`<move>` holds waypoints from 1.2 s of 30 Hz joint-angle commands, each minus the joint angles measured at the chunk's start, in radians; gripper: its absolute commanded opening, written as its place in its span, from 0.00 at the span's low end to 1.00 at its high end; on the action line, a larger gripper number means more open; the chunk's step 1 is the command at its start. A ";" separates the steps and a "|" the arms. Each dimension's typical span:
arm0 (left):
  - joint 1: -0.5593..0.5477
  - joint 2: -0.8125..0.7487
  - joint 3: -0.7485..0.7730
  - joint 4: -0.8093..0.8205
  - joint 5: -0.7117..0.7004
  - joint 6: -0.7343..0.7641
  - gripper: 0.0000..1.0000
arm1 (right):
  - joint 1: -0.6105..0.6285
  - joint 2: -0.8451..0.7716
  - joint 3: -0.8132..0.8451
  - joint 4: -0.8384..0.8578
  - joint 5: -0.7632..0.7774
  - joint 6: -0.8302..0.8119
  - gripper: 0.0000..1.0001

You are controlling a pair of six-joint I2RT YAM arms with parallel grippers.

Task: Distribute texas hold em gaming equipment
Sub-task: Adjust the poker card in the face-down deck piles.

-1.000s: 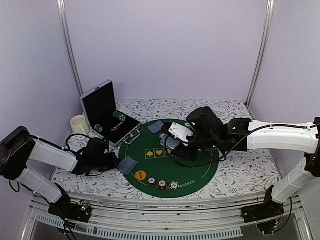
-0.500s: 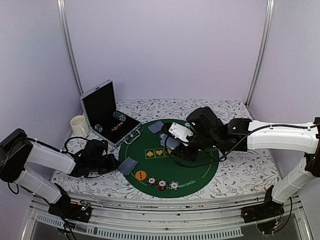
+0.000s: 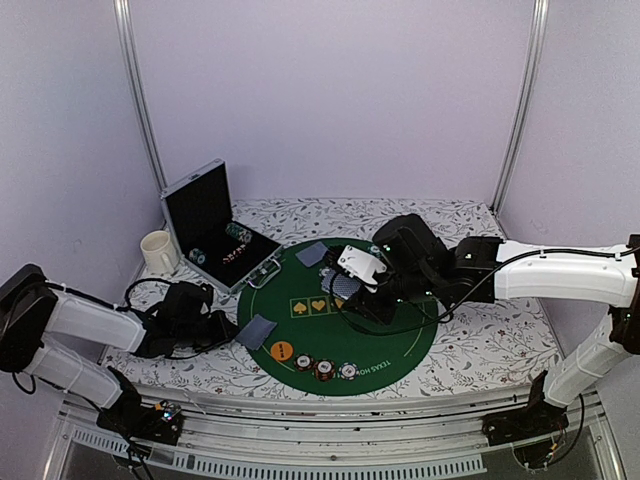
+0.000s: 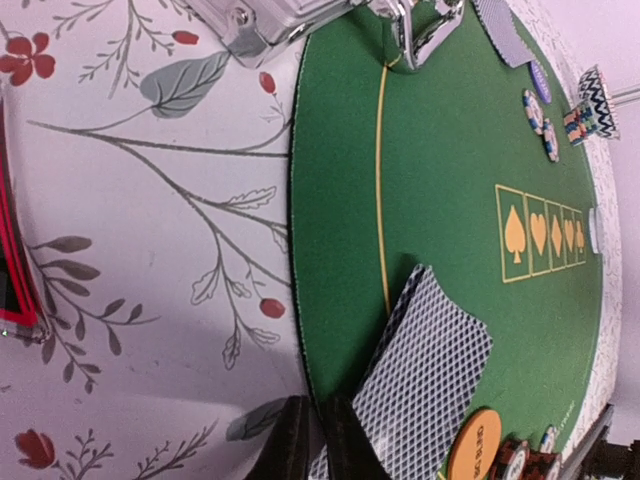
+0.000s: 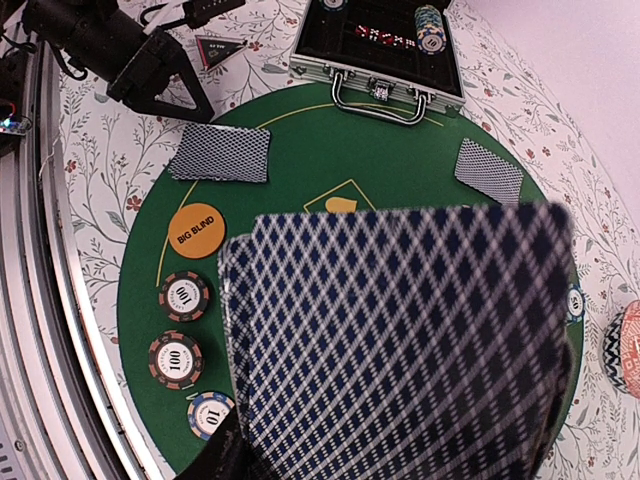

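On the round green mat (image 3: 400, 345), my right gripper (image 3: 350, 290) hangs above the middle, shut on a fanned deck of blue-grey-backed cards (image 5: 400, 350) that fills the right wrist view and hides its fingers. A small pile of cards (image 3: 256, 331) (image 4: 430, 365) lies at the mat's left edge. My left gripper (image 4: 320, 445) is shut at that pile's near corner, low over the tablecloth. Another card pile (image 3: 312, 254) (image 5: 489, 170) lies at the far left of the mat. The orange "big blind" disc (image 5: 197, 229) and three striped chips (image 5: 184, 296) sit along the mat's near edge.
An open metal case (image 3: 215, 225) holding chip stacks (image 5: 428, 25) stands at the back left, touching the mat. A white mug (image 3: 158, 250) is left of it. A dark triangular marker (image 5: 222, 47) lies by the case. A pink patterned dish (image 5: 625, 350) sits beyond the deck.
The left arm has drawn back slightly to the left while the card pile stayed put. The right arm and its deck have not moved.
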 commanded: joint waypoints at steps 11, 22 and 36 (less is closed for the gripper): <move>-0.018 -0.243 0.144 -0.161 -0.038 0.219 0.34 | -0.004 -0.022 0.025 -0.010 -0.040 -0.006 0.43; -0.144 -0.251 0.300 0.069 0.422 0.500 0.92 | 0.018 0.031 0.079 0.013 -0.098 -0.025 0.44; -0.234 -0.110 0.399 0.071 0.388 0.586 0.96 | 0.052 0.085 0.125 -0.011 -0.113 -0.036 0.44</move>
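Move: The deck in the right hand's fingers, its middle about 2 cm left of the hand point, lies some 23 cm right of the left hand, 3 cm back and 16 cm above. The small face-down pile lies at the left fingertips, 4 cm right, 1 cm back and 1 cm below. The big blind button is 9 cm right, 6 cm back and 1 cm below the left hand; from the right hand, 14 cm left, 3 cm back and 17 cm below. The small pile is left behind as the left hand, nearly shut beside it, climbs about 21 cm, then swings right some 16 cm and slightly back towards the held deck, fingers opening wide, tipping upward and turning clockwise. The right hand keeps its grip on the deck and brings it about 4 cm left and back to meet the left hand. ##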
